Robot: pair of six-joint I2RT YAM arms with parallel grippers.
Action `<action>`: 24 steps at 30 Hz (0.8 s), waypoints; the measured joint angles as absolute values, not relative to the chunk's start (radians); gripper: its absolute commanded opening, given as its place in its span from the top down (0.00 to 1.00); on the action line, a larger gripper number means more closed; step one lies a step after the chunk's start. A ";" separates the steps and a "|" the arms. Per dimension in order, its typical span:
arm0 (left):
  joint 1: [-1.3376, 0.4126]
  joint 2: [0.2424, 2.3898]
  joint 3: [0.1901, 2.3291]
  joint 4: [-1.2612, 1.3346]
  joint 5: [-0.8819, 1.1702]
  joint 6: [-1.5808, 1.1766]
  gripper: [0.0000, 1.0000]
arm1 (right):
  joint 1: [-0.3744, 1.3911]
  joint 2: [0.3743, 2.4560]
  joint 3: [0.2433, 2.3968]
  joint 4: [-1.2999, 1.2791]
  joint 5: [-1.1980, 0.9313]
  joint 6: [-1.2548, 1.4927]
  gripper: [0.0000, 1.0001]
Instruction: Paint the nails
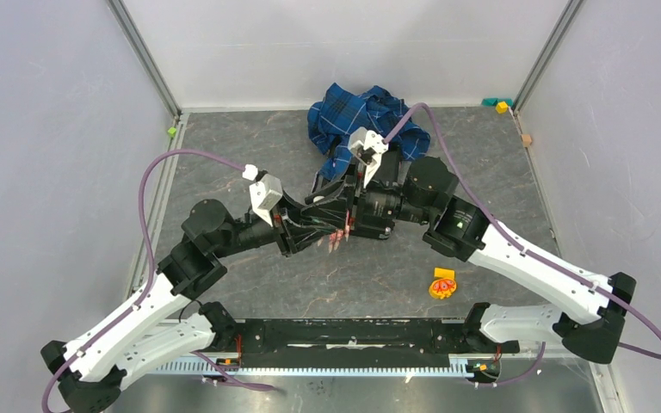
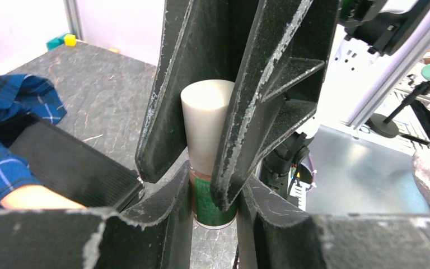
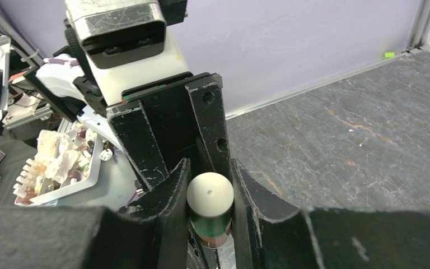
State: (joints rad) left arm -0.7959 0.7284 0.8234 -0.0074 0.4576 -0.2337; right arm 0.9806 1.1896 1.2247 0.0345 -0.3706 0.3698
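A small nail polish bottle [image 2: 219, 204] with a green label and a cream cap [image 2: 204, 120] is held between both grippers above the mat's middle. My left gripper [image 2: 215, 188] is shut on the bottle's body. My right gripper [image 3: 210, 188] comes from the other side and is shut on the cap [image 3: 210, 193]. In the top view the two grippers [image 1: 331, 225] [image 1: 355, 217] meet over the mannequin hand, whose pink-red nails [image 1: 336, 240] poke out just below them. The blue plaid sleeve [image 1: 366, 116] lies bunched behind. A bit of pale hand [image 2: 39, 197] shows by the sleeve [image 2: 5, 112].
An orange and yellow object [image 1: 441, 284] lies on the mat at the front right. Small blocks sit at the back corners: yellow and teal [image 1: 501, 105], tan [image 1: 527, 138], green [image 1: 172, 131]. A black ribbed block [image 2: 67, 162] lies beside the hand.
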 measured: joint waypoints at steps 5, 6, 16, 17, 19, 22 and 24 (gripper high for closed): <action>-0.794 0.740 0.823 0.039 0.523 -0.241 0.98 | 0.968 1.168 1.224 0.033 -0.437 0.364 1.00; -0.793 0.742 0.823 0.049 0.535 -0.246 0.98 | 0.965 1.163 1.222 0.037 -0.449 0.362 0.98; -0.754 0.744 0.822 0.056 0.563 -0.277 0.98 | 0.947 1.118 1.192 0.073 -0.460 0.355 0.18; -0.748 0.743 0.821 0.049 0.553 -0.279 0.98 | 0.944 1.106 1.191 0.073 -0.443 0.352 0.11; -0.742 0.743 0.821 0.035 0.524 -0.280 0.98 | 0.939 1.087 1.191 0.072 -0.405 0.350 0.09; -0.741 0.738 0.821 0.007 0.467 -0.280 0.98 | 0.933 1.066 1.191 0.065 -0.332 0.355 0.11; -0.741 0.733 0.821 -0.019 0.421 -0.280 0.98 | 0.929 1.063 1.191 0.058 -0.291 0.363 0.14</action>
State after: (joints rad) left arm -0.7406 0.7326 0.8207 -0.0193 0.4210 -0.2798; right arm 0.9287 1.0630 1.1912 0.0582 -0.2913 0.3626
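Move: The nail polish bottle is upright between the two grippers. The left fingers hold its green lower part, with the bottle's middle roughly 2 cm above that hand point; the right fingers are shut on the white cap, with the bottle's middle about 2 cm below theirs. From the left hand, the model hand lies some 15 cm ahead, 4 cm right and 27 cm down; the black case is about 23 cm ahead, 11 cm right and 31 cm down. The right fingers let go of the white cap: both hands first ease back about 1.5 cm and up a little together, still joined on the bottle, then the right gripper opens wide and draws off to the right and up, some 3 cm each, and forward. The left keeps its grip and swings forward about 3.5 cm, dipping slightly and turning roughly 10 degrees counter-clockwise. ##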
